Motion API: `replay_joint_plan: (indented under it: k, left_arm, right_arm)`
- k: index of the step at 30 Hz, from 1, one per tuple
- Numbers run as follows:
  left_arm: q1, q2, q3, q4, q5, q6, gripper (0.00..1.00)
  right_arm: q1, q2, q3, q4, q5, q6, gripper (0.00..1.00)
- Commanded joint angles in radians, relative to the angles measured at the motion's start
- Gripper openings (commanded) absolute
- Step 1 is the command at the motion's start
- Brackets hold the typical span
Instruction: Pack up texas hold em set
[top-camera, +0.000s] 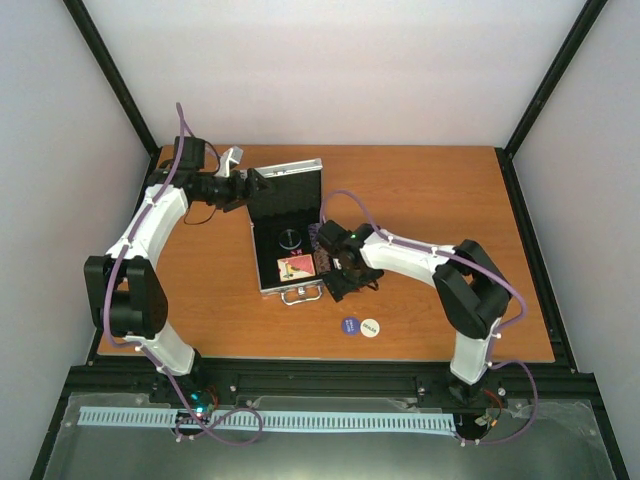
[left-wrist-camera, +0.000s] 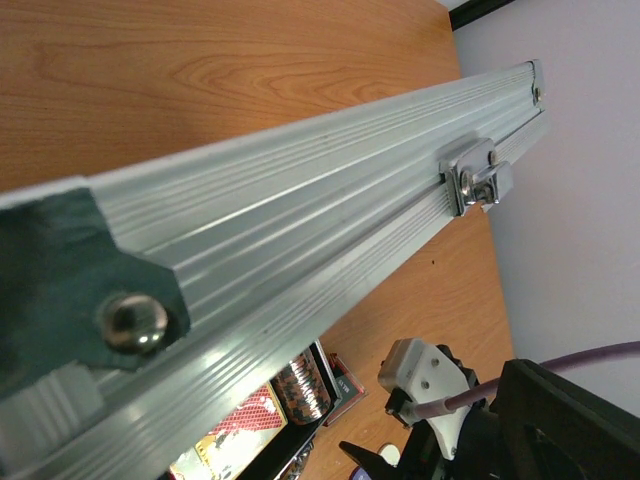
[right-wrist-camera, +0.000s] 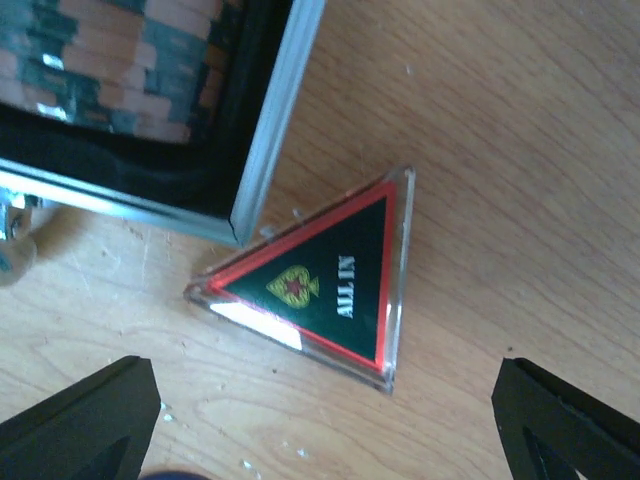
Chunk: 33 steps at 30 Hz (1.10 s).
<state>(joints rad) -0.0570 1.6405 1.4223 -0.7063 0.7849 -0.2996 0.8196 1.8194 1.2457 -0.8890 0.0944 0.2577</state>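
The silver case (top-camera: 268, 262) lies open mid-table with its lid (top-camera: 290, 185) raised. A pink-orange card box (top-camera: 297, 267) and a dark chip stack (left-wrist-camera: 305, 388) sit in the black foam. My left gripper (top-camera: 257, 190) is at the lid's left edge, jaws spread. In its wrist view the lid's ribbed rim (left-wrist-camera: 300, 230) and a latch (left-wrist-camera: 478, 180) cross the frame; its fingers are hidden. My right gripper (right-wrist-camera: 325, 430) hangs open over the table. The black "ALL IN" triangle (right-wrist-camera: 325, 275) lies flat beyond its fingertips (right-wrist-camera: 80, 420), just outside the case's corner (right-wrist-camera: 262, 150).
A blue disc (top-camera: 349, 325) and a white disc (top-camera: 370, 327) lie side by side on the wood in front of the case. The case's handle (top-camera: 302, 294) points toward the arms. Bare wooden table (top-camera: 450, 200) stretches to the right and rear.
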Motion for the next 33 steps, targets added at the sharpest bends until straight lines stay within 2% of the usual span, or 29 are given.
replay_joint_plan:
  k: [1,10,16,22,27,33]
  left_arm:
    - [-0.001,-0.022,0.027,0.025,-0.003,0.006,1.00]
    - [-0.003,-0.016,0.033,0.022,-0.004,0.006,1.00]
    - [-0.002,-0.005,0.039,0.021,0.000,0.004,1.00]
    - [-0.002,-0.007,0.029,0.021,0.001,0.004,1.00]
    - [-0.003,-0.010,0.028,0.020,0.001,0.004,1.00]
    - [-0.001,-0.010,0.033,0.021,0.002,0.004,1.00]
  right_arm:
    - [0.001,0.048,0.044,0.041,0.002,0.027,0.94]
    - [-0.019,0.098,0.025,0.089,-0.045,0.057,0.87]
    - [-0.034,0.116,0.009,0.102,-0.060,0.064,0.74]
    - [-0.036,0.115,-0.055,0.130,-0.076,0.065,0.70]
    - [-0.036,0.111,-0.077,0.133,-0.080,0.072,0.52]
    - [-0.036,0.050,-0.017,0.052,-0.017,0.049,0.38]
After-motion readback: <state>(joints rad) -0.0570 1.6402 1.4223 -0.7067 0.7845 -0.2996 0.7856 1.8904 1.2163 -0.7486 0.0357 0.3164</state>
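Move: The all-in triangle lies flat on the table just ahead of the right gripper, about 2 cm forward, 1 cm left and 3 cm below. The open case's near right corner stands some 3 cm to the left of the triangle; the blue chip is about 7 cm back and 2 cm left of the right gripper, the white chip about 7 cm back and 4 cm right. From the left gripper the triangle is some 15 cm back, 20 cm right and 22 cm down. Lower the right gripper about 3 cm onto the all-in triangle, easing it just over 1 cm forward and left so the fingers straddle the triangle beside the case corner. Start closing on the way down, with a slight clockwise turn, until both pads pinch its sides; then hold there, fingers still about 60% open around it. ##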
